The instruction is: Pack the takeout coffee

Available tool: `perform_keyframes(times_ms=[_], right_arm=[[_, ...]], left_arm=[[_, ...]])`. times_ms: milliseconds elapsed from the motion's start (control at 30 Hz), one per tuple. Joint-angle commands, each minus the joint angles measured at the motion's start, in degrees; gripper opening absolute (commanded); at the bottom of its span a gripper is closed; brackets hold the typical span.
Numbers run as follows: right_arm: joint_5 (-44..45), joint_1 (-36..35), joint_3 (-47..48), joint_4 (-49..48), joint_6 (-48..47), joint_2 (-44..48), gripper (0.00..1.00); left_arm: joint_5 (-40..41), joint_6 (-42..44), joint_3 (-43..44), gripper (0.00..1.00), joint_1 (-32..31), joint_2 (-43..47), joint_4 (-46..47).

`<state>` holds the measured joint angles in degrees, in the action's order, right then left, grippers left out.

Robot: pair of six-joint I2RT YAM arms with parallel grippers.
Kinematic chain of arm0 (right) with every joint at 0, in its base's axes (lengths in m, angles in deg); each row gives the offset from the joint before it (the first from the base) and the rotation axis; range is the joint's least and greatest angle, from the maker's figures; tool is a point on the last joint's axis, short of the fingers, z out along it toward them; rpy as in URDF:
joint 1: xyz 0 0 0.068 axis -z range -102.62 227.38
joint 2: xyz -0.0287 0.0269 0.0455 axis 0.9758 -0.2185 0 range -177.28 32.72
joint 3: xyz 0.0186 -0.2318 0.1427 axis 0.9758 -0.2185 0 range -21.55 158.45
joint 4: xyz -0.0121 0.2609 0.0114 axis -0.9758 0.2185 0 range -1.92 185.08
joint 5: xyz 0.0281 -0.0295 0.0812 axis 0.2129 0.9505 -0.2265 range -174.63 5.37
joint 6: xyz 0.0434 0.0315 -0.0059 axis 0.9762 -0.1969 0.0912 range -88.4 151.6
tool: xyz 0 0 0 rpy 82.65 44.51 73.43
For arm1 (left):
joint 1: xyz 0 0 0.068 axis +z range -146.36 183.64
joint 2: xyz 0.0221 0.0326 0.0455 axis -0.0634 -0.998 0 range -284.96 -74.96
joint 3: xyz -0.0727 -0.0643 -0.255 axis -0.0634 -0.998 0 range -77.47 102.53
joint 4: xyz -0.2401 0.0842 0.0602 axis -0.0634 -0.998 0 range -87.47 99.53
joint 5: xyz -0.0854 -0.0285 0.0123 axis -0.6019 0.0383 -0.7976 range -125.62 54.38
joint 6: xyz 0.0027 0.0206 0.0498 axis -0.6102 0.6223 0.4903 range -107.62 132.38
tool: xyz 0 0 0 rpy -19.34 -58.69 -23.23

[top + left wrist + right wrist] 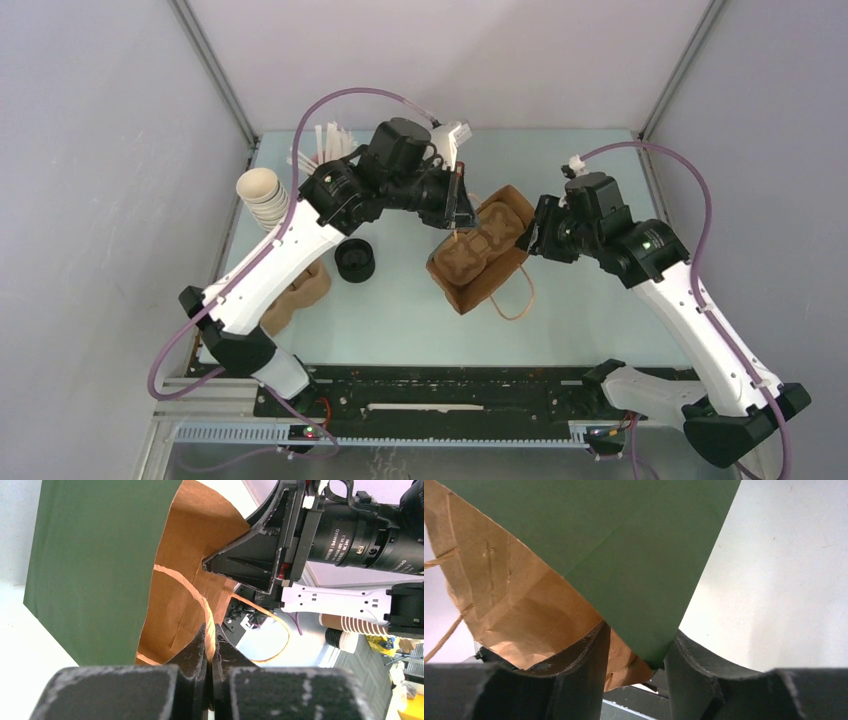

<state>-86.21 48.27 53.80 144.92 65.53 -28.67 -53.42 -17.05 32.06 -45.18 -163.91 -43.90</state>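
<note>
The paper bag (462, 287), green outside and brown inside, sits mid-table with its mouth open to the camera. A brown moulded carrier (483, 243) shows inside it. My left gripper (455, 222) is shut on the bag's near twine handle (197, 597), pinched between the fingertips in the left wrist view (210, 636). My right gripper (533, 238) is at the bag's right rim. In the right wrist view (636, 640) its jaws stand apart, one inside and one outside the bag wall (624, 545). The takeout coffee shows in no view.
A squat black stack of lids (354, 260) sits left of the bag. A stack of lidless cups (262, 195) and white straws (325, 145) stand at the back left. Brown carriers (300, 295) lie under my left arm. The bag's other handle (517, 297) sticks out free above the table.
</note>
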Motion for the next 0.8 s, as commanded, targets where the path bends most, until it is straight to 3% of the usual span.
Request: perform_keyframes(times_ms=[0, 200, 267, 400, 467, 600, 767], right_arm=[[6.3, -1.7, -1.7, -0.1, -0.3, 0.3, 0.49], [3.9, 0.7, -2.6, -0.8, -0.1, 0.5, 0.48], [2.3, 1.9, -2.6, -1.5, -0.2, 0.0, 0.43], [-2.1, 4.6, -1.9, -1.9, 0.2, -0.5, 0.21], [-2.7, 5.4, -1.2, -1.5, 0.0, -0.9, 0.14], [-4.1, 7.5, -0.7, -1.6, -0.1, -1.8, 0.0], [-5.1, 9.5, 1.8, -1.4, -0.7, -3.7, 0.0]], left_arm=[[1.4, 2.6, 4.5, 0.0, -0.8, -0.4, -0.9], [4.0, 4.4, 7.4, 0.0, -0.8, -2.0, -2.5], [4.8, 4.9, 7.9, 0.0, -0.6, -2.6, -2.4], [4.7, 5.2, 9.2, 0.03, 0.6, -3.8, -2.7], [5.1, 5.2, 10.0, 0.07, 1.5, -4.2, -3.0], [7.5, 6.3, 11.8, 0.35, 2.7, -4.7, -3.5], [9.5, 7.5, 13.2, 0.58, 4.3, -3.7, -3.8]])
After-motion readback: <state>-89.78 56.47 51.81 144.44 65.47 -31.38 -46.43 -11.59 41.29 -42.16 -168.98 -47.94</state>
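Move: The right hand has the bag's right-hand rim corner almost between its open fingers, roughly 1 cm to the right and 2 cm below. The cup tray in the bag lies about 9 cm to this hand's left, level with it and some 7 cm lower; the loose near handle hangs some 9 cm back and 2 cm left. The left hand already holds the far handle; the corner lies about 13 cm right, 3 cm back and 11 cm below it. Down and to the right by about 2 cm each, the right hand settles over the bag's rim corner and shuts its half-open fingers to pinch the paper, easing forward some 2 cm as it does. The left hand goes forward about 5 cm, tilting slightly, and late on opens to about half, letting go of the far handle. ##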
